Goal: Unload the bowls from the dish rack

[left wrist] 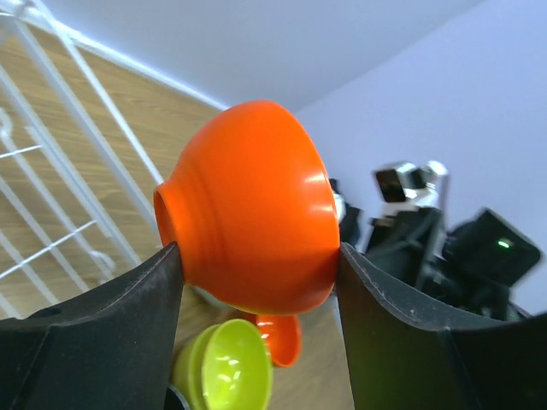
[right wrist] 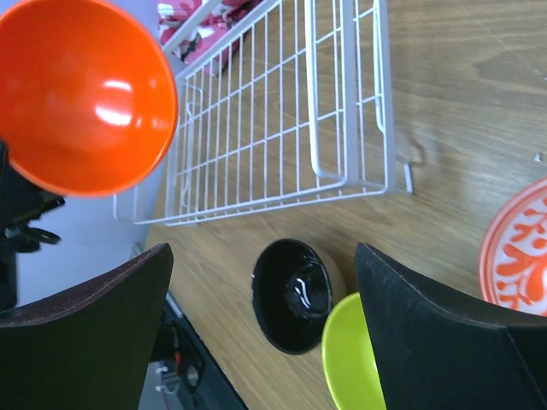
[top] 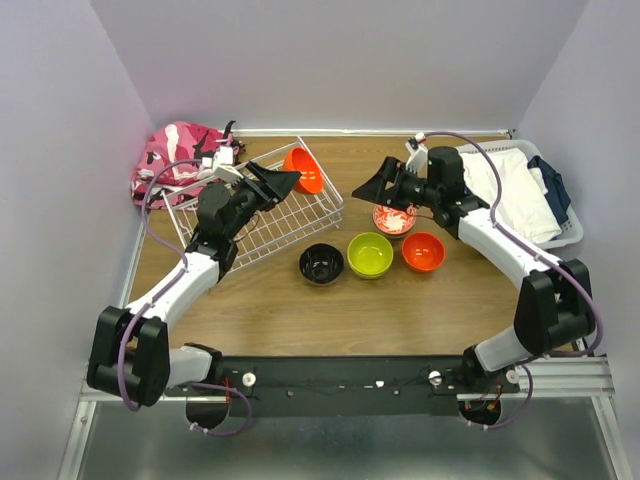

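Observation:
My left gripper (top: pixel 287 180) is shut on an orange bowl (top: pixel 305 170), held tilted above the right end of the white wire dish rack (top: pixel 270 225). In the left wrist view the orange bowl (left wrist: pixel 252 209) is pinched between both fingers of the left gripper (left wrist: pixel 256 254). On the table stand a black-inside bowl (top: pixel 321 263), a lime-green bowl (top: pixel 370 254), another orange bowl (top: pixel 423 251) and a red-patterned bowl (top: pixel 394 220). My right gripper (top: pixel 378 186) hangs open and holds nothing, just left of the patterned bowl. Its view shows the black bowl (right wrist: pixel 292 295) between the open fingers (right wrist: pixel 94 342).
A pink patterned bag (top: pixel 175 155) lies at the back left behind the rack. A white plastic basket of clothes (top: pixel 520 195) stands at the back right. The rack (right wrist: pixel 282 111) shows no bowls inside its wire grid.

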Available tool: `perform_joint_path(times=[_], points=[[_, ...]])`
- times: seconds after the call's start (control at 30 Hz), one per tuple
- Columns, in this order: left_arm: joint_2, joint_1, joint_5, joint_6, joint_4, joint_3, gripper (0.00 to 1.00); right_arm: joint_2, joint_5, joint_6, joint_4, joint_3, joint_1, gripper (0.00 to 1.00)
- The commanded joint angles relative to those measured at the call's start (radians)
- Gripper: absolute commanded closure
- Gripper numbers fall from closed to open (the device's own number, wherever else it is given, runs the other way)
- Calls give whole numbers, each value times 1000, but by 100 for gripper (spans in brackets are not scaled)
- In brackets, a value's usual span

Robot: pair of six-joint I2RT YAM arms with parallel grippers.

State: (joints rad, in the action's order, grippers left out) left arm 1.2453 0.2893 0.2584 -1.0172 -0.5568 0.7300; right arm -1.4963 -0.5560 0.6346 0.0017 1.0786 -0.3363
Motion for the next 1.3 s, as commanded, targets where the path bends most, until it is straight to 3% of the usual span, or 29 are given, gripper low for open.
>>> perform_joint_path(times=[0.0,0.33,0.73,0.83,0.87,0.93,0.97,1.07,1.1,1.27], points=[[28,2,125,-162,-308,-37,58,-76,-57,103,14,92,-13,7],[72,14,140,-204,-408,-93,58,-147,-133,292,144,133,-35,10],[131,76,151,-244,-494,-103,58,-237,-151,333,188,210,-87,19],[140,86,150,-245,-506,-106,58,-246,-150,333,187,221,-93,32],[141,88,150,-245,-512,-110,58,-245,-150,326,182,221,-93,46],[141,88,151,-248,-519,-116,58,-239,-136,306,147,228,-95,58],[141,88,151,-244,-519,-121,58,-231,-131,286,133,227,-93,71],[138,88,159,-221,-502,-126,52,-208,-105,238,71,230,-93,93],[137,88,160,-213,-486,-127,43,-202,-96,225,37,227,-93,99],[112,88,171,-143,-427,-136,27,-154,-6,123,-100,228,-92,99]])
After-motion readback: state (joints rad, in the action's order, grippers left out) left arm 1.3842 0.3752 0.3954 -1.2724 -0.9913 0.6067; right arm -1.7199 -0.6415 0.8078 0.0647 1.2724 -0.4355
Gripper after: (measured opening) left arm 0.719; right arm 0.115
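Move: The left hand still holds the orange bowl on its side about 4 cm to its right and 2 cm ahead, with the open right gripper some 18 cm to the right, level in reach and a little lower. From the right hand, the orange bowl is roughly 14 cm left, 2 cm ahead and 4 cm above. Well below the right hand, the patterned bowl sits about 7 cm right and level in reach, the green bowl 9 cm back and 1 cm right, and the black bowl 11 cm back and 10 cm left. Leftward the right hand reaches about 7 cm, rising a little and then settling back, to the orange bowl's near side, where its wide-open fingers shut and pinch the rim. The left hand brings the bowl to meet it, about 5 cm right and 3 cm back with a clockwise turn of some 15 degrees, and keeps its hold. ##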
